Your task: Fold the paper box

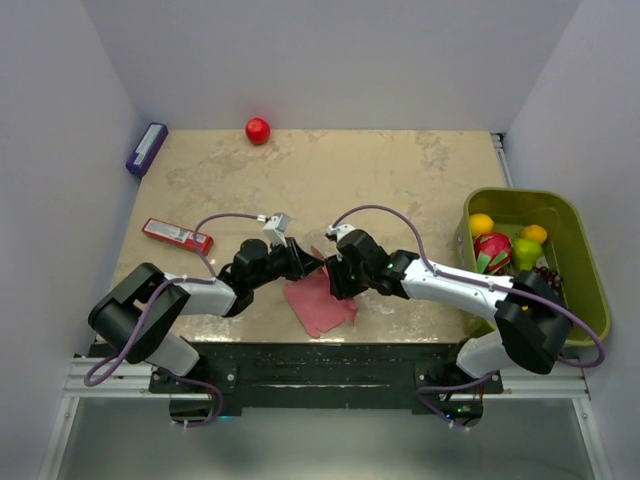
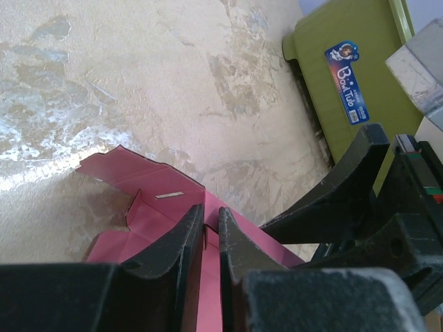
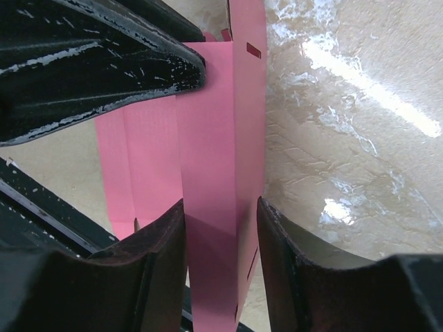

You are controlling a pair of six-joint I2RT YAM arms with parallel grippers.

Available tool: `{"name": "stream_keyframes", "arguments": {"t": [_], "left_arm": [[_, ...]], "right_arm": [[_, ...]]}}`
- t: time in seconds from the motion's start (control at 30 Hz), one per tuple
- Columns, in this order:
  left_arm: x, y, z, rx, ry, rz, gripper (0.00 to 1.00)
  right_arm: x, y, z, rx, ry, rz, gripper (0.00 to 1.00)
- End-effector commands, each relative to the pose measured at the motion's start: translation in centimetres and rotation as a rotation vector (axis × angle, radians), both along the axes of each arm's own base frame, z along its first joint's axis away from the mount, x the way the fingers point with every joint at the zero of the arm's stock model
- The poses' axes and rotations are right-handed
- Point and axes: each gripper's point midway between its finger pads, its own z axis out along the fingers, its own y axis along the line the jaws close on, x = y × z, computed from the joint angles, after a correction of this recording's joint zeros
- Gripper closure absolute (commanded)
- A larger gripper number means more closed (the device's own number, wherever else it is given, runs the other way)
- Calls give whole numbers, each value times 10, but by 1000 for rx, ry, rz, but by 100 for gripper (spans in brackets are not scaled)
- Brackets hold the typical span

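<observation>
The pink paper box (image 1: 318,302) lies partly folded at the table's near middle, one side lifted between the two grippers. My left gripper (image 1: 300,262) reaches in from the left. In the left wrist view its jaws (image 2: 211,218) are shut on a raised pink panel (image 2: 149,207), with only a thin slit between the fingers. My right gripper (image 1: 335,275) comes from the right and straddles an upright folded strip of the box (image 3: 221,138). Those jaws (image 3: 221,204) are open: the left finger touches the card and the right finger stands a little off it.
A green tub (image 1: 583,250) of toy fruit stands at the right edge, also shown in the left wrist view (image 2: 332,90). A red ball (image 1: 258,130) and a purple box (image 1: 147,148) sit at the back, and a red packet (image 1: 177,234) lies left.
</observation>
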Motion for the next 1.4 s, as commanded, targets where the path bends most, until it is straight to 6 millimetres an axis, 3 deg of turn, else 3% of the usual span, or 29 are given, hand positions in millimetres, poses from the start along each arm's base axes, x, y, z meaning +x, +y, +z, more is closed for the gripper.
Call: {"name": "stream_keyframes", "arguments": {"t": [0.0, 0.13, 0.23, 0.37, 0.63, 0.77, 0.9, 1.03, 1.17, 1.3, 1.33, 1.37], "left_arm": [[-8, 7, -22, 73, 10, -23, 82], [-8, 6, -17, 64, -2, -24, 81], [-7, 6, -10, 51, -20, -27, 74], [-5, 7, 9, 39, -59, -20, 51], [7, 38, 37, 84, -131, 64, 30], [10, 60, 33, 166, -142, 110, 27], [11, 71, 29, 235, -170, 118, 27], [11, 81, 38, 251, -210, 131, 23], [5, 86, 87, 141, -247, 171, 19], [11, 101, 133, 107, -272, 237, 11], [17, 109, 156, 91, -300, 255, 10], [18, 111, 157, 104, -281, 241, 10]], "right_arm": [[6, -6, -6, -33, -5, -31, 59], [7, -8, -9, -50, -7, -32, 60], [9, -10, -8, -57, -22, -34, 65], [12, -14, -7, -85, -45, -26, 74], [17, -18, -7, -120, -83, 5, 80], [21, -18, -5, -128, -101, 0, 81], [27, -19, -1, -155, -143, 32, 92], [29, -15, 14, -151, -205, 123, 100], [29, -6, 41, -105, -264, 211, 100], [22, 7, 70, -17, -299, 289, 100], [21, 7, 74, -17, -301, 300, 100], [20, 12, 85, 10, -311, 319, 100]]}}
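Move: The left gripper still holds the paper box's corner flap right at its fingertips; the box's flat base panel lies about 8 cm back from it, 1 cm to its left and 5 cm below. The right gripper's half-open fingers already straddle the raised side wall, which is about 1 cm to its left and 1 cm below. From the right hand, the corner flap is some 6 cm ahead, 5 cm left and slightly higher; the base panel is 6 cm left, 3 cm back and 4 cm down. Close the right fingers fully on the raised side wall while easing slightly right and down, then draw the right hand up about 5 cm, still pinching, its fingers tipping upward and turning a little counter-clockwise. Meanwhile open the left gripper to let go of the corner flap, and pull the left hand away from the box, about 10 cm left and as much upward, opening almost wide. ##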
